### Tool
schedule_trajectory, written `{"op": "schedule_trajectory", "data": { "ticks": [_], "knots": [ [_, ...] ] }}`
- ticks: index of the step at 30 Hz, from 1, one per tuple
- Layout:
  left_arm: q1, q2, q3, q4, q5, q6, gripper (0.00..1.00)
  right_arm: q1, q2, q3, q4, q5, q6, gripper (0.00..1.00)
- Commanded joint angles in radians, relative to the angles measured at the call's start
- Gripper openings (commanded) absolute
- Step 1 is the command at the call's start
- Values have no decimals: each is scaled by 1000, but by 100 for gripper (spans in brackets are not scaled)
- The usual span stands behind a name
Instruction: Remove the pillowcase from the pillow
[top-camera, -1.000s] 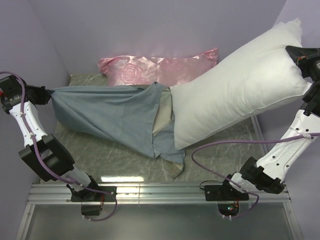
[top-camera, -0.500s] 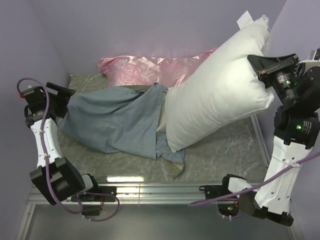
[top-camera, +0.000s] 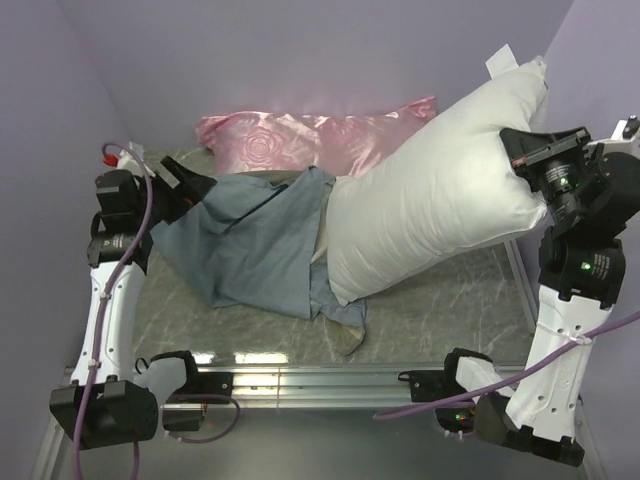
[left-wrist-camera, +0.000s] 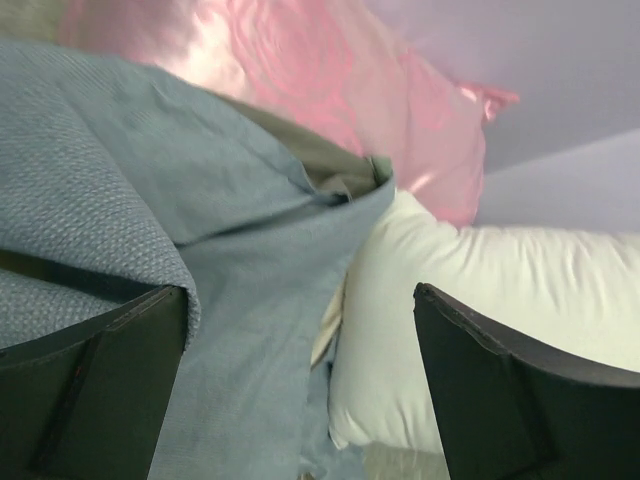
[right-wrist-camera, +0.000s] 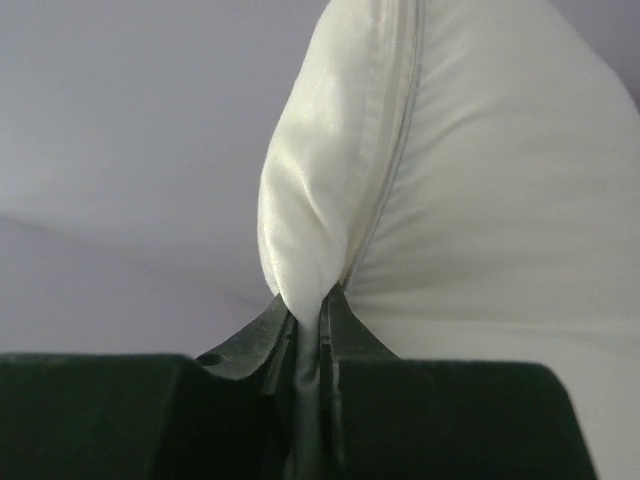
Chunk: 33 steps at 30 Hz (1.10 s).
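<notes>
The pillowcase (top-camera: 250, 250) lies crumpled on the table, grey-blue side out, with a strip of its beige side at its right edge. The off-white pillow (top-camera: 430, 200) slants up to the right, and its low left corner rests on the pillowcase's open edge. My right gripper (top-camera: 513, 150) is shut on the pillow's raised right end; in the right wrist view the jaws (right-wrist-camera: 308, 310) pinch a fold beside the seam of the pillow (right-wrist-camera: 480, 200). My left gripper (top-camera: 190, 190) hangs open over the pillowcase's left end. In the left wrist view, the pillowcase (left-wrist-camera: 150, 180) drapes onto one finger of the gripper (left-wrist-camera: 300, 300), and the pillow (left-wrist-camera: 480, 300) lies beyond.
A shiny pink rose-patterned pillow (top-camera: 310, 135) lies along the back wall, also showing in the left wrist view (left-wrist-camera: 330, 90). Purple walls close in the left, back and right sides. A metal rail (top-camera: 320, 380) runs along the marbled table's (top-camera: 440, 320) near edge.
My left gripper opened and let go of the pillowcase, which slumped onto the table; that arm moved right. The right arm swung the pillow's held end inward and more upright.
</notes>
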Motion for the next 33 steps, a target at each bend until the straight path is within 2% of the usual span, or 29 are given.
{"op": "schedule_trajectory", "data": {
  "ticks": [1, 5, 7, 10, 11, 13, 14, 17, 21, 22, 23, 24, 25, 27, 28, 29, 33],
  "knots": [
    [-66, -13, -69, 42, -16, 33, 96, 10, -26, -173, 36, 60, -101, 0],
    [-168, -8, -119, 52, -65, 56, 97, 9, -98, -423, 78, 158, -162, 0],
    [-230, -8, -135, 26, -136, 68, 97, 4, -138, -532, 95, 212, -198, 0],
    [-272, -39, -198, 38, -210, 51, 97, 4, -173, -607, 92, 263, -244, 10],
    [-284, -47, -215, 43, -229, 33, 97, 4, -181, -614, 86, 278, -256, 22],
    [-292, -62, -254, 45, -283, 19, 96, 3, -195, -603, 44, 324, -291, 37],
    [-300, -62, -260, 36, -305, 10, 95, 3, -200, -592, 31, 332, -302, 51],
    [-323, -62, -261, 19, -354, 17, 95, 3, -192, -549, -17, 330, -348, 63],
    [-353, -35, -170, -70, -450, 70, 95, 3, -140, -516, -75, 291, -409, 68],
    [-355, -12, -139, -101, -533, 94, 95, 3, -135, -519, -83, 281, -417, 69],
    [-355, 5, -104, -175, -582, 100, 93, 3, -128, -522, -88, 290, -423, 76],
    [-355, 22, -32, -211, -631, 108, 95, 3, -123, -534, -101, 303, -437, 78],
    [-355, 57, 1, -242, -695, 117, 95, 3, -121, -540, -106, 318, -445, 78],
    [-355, 88, 71, -326, -922, 107, 95, 3, -118, -552, -126, 355, -437, 82],
    [-355, 111, 90, -349, -973, 100, 98, 1, -118, -555, -131, 373, -434, 82],
    [-353, 119, 113, -356, -1043, 105, 98, 3, -118, -555, -135, 387, -429, 92],
    [-346, 142, 134, -380, -1145, 103, 99, 3, -76, -529, -221, 551, -385, 94]
  ]
}}
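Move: The right hand holds the white pillow by its outer end, high up; the pillow's middle lies about 13 cm to its left, 3 ahead and 22 below, and the table spot it goes to is roughly 9 cm right and 50 below. The pink pillow is some 22 cm ahead, 28 left and 42 below. The empty, open left hand has the pillowcase's middle about 11 cm to its right, level with it, 27 below. Swiftly down about 25 cm and some 9 cm to the right goes the right hand, lowering the pillow's pinched end towards the table, tipping fingers-down, and opening wide late in the descent to let go. The left hand, still open, sinks 12 cm over the pillowcase while drifting right, then swings back left and halfway up, rolling its left side up and turning counter-clockwise. ##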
